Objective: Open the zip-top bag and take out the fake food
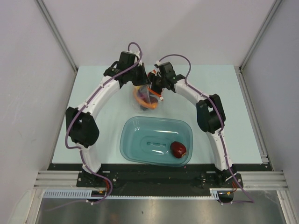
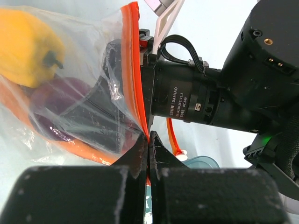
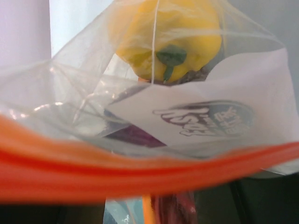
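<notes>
The zip-top bag (image 1: 146, 99) hangs between both arms behind the tub. My left gripper (image 2: 148, 140) is shut on its orange-red zip strip (image 2: 134, 79). Through the clear plastic I see fake food: a yellow bell pepper (image 2: 28, 46), a purple onion (image 2: 56, 105) and a carrot (image 2: 79, 148). In the tub lies a dark red apple (image 1: 178, 149). My right gripper (image 1: 153, 93) is at the bag's mouth, and one dark finger (image 2: 96, 109) shows through the plastic. In the right wrist view the strip (image 3: 140, 175) hides its fingertips; the pepper (image 3: 173, 37) shows beyond.
A teal translucent tub (image 1: 135, 135) stands in front of the bag, near the arm bases. The right arm's black wrist motor (image 2: 187, 93) sits close against the bag beside my left gripper. Grey walls flank the pale table (image 1: 93, 84).
</notes>
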`<action>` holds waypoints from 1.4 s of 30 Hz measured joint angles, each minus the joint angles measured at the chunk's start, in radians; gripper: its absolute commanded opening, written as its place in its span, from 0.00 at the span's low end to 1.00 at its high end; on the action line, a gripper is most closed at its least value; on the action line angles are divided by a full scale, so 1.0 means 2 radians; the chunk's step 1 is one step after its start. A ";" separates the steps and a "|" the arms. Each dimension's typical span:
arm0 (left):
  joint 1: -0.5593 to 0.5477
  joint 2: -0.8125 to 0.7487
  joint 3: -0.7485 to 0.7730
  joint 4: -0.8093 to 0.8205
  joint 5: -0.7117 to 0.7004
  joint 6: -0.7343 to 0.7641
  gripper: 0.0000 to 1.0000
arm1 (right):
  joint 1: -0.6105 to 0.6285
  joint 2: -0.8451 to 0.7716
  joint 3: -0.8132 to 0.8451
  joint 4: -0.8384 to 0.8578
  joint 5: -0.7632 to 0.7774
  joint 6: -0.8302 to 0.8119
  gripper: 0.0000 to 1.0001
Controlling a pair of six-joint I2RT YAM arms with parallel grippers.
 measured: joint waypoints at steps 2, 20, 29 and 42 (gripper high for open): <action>0.000 0.000 0.000 0.001 0.000 0.000 0.00 | -0.002 0.000 0.002 -0.003 0.000 -0.001 0.29; 0.006 -0.007 -0.004 0.008 0.033 -0.002 0.00 | -0.003 -0.083 0.019 -0.169 0.104 -0.133 0.27; 0.019 -0.008 -0.021 0.015 0.032 -0.002 0.00 | 0.014 -0.231 -0.048 -0.195 0.117 -0.186 0.27; 0.027 -0.008 -0.035 0.031 0.036 -0.002 0.00 | 0.043 -0.415 -0.299 -0.203 0.105 -0.194 0.25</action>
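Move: The right hand, deep in the zip-top bag, already grips the purple onion. From it the tray's middle lies about 26 cm back, 8 cm right and 8 cm lower; the dark red fruit in the tray is roughly 31 cm back, 17 cm right. Still in the bag, the yellow pepper sits some 5 cm ahead and 4 cm left. For the left hand, the onion is about 4 cm left, level fore and aft, 10 cm below. First to the right and rising, the right hand draws the gripped onion out through the bag's mouth, then swings back over the table to the tray, climbing to about 14 cm before sinking 5 cm. In all it goes some 18 cm back and 13 cm right, the fingers tipping steeper down and keeping their hold. The left hand keeps the bag's rim pinched almost in place. ##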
